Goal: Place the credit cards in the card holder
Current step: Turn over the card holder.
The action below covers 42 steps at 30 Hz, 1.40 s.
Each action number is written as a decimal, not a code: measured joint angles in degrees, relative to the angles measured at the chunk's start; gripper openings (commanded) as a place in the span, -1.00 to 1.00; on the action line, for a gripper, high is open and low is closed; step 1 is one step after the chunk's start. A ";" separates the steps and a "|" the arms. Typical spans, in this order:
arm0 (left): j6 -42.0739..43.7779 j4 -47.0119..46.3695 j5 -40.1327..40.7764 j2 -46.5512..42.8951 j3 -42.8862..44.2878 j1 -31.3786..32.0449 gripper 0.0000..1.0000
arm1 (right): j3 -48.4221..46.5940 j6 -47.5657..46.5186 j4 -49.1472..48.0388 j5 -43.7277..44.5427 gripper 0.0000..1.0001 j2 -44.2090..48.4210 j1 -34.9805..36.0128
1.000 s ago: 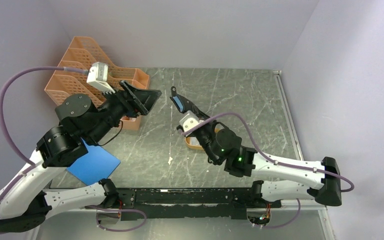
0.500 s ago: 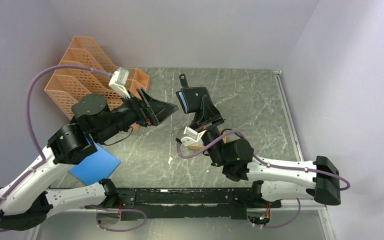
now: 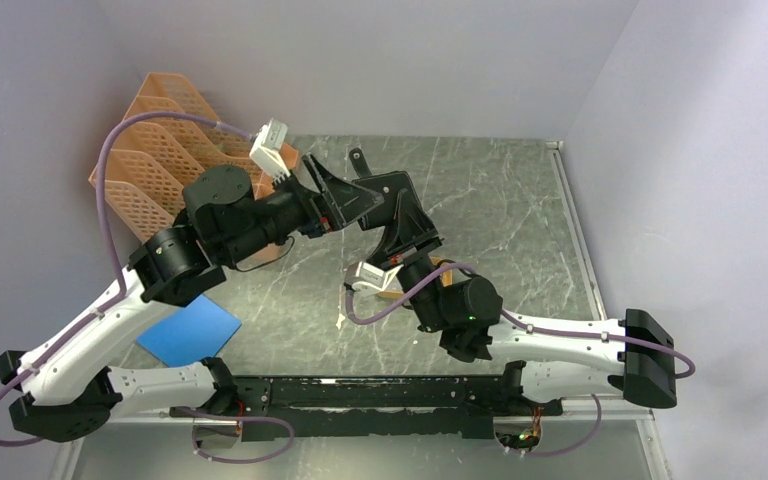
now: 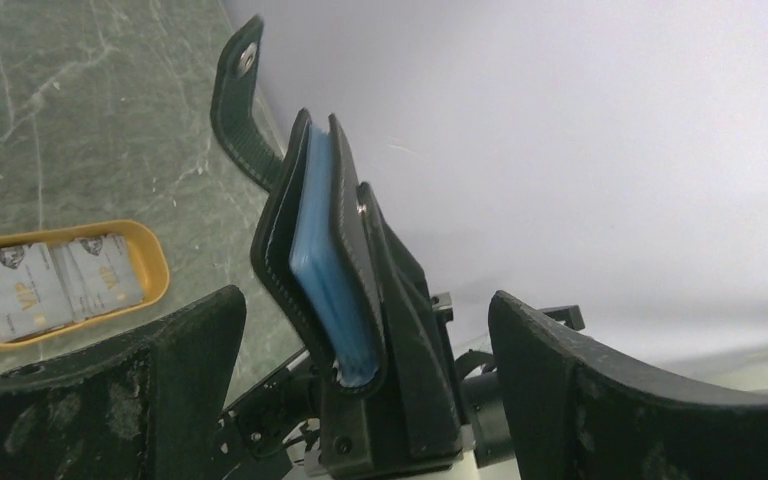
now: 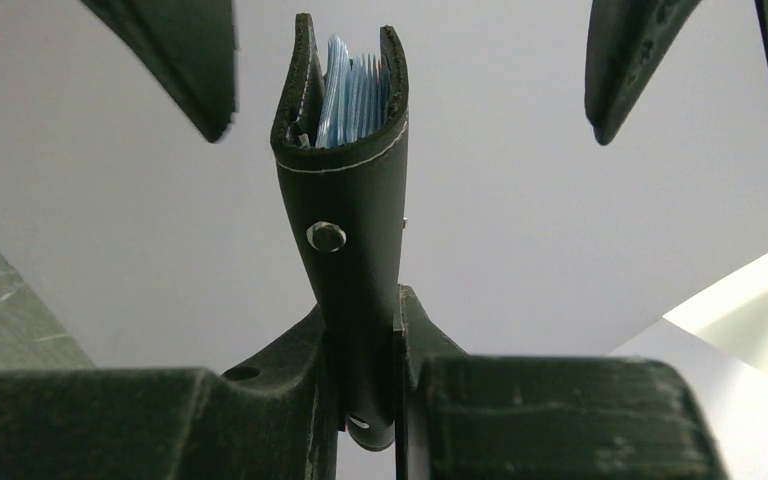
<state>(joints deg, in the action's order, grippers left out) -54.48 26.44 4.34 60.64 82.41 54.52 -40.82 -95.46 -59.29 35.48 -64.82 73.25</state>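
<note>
The black card holder (image 3: 392,198) is held upright above the table, with my right gripper (image 3: 401,237) shut on its lower edge. In the right wrist view the card holder (image 5: 345,190) gapes slightly at the top, showing bluish pockets, and my right gripper (image 5: 365,345) pinches its base. My left gripper (image 3: 353,200) is open, its fingers (image 5: 175,50) flanking the holder's top without touching. In the left wrist view the card holder (image 4: 325,250) stands between the wide jaws of my left gripper (image 4: 365,305), snap tab (image 4: 239,105) hanging free. Credit cards (image 4: 55,290) lie in an orange tray (image 4: 155,272).
Orange mesh file racks (image 3: 155,150) stand at the back left, behind my left arm. A flat blue sheet (image 3: 190,332) lies at the front left. The orange tray (image 3: 388,293) is mostly hidden under my right arm. Walls close in behind and to the right.
My left gripper swung right from the racks to the card holder and opened wide. My right gripper lifted the holder and turned it upright.
</note>
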 measured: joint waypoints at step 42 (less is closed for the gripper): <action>12.61 5.22 12.20 -1.49 2.23 0.17 -0.90 | -16.87 41.97 46.75 -0.94 0.50 7.80 3.32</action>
<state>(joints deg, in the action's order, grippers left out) -41.87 31.66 16.53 59.16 84.64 54.70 -57.69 -53.49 -12.53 34.54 -57.01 76.58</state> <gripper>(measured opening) 0.165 0.750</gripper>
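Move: Up in the air, the card holder stands in the right hand's fingertips, its middle about 3 cm ahead, 2 cm left and 2 cm above that hand. From the left hand, whose open fingers already straddle it, its middle is some 3 cm ahead and 4 cm right, level. The yellow card tray lies far below on the table, roughly 9 cm ahead and 4 cm right of the right hand, 40 cm down. Easing about 2 cm right and a little forward, the left hand shuts its fingers on the free end of the card holder and pinches it. Only then does the right hand open, let go and back off some 3 cm back and left, tipping its fingers down about 30 degrees, while the left draws the holder roughly 6 cm left, tilting up slightly and turning counter-clockwise. ##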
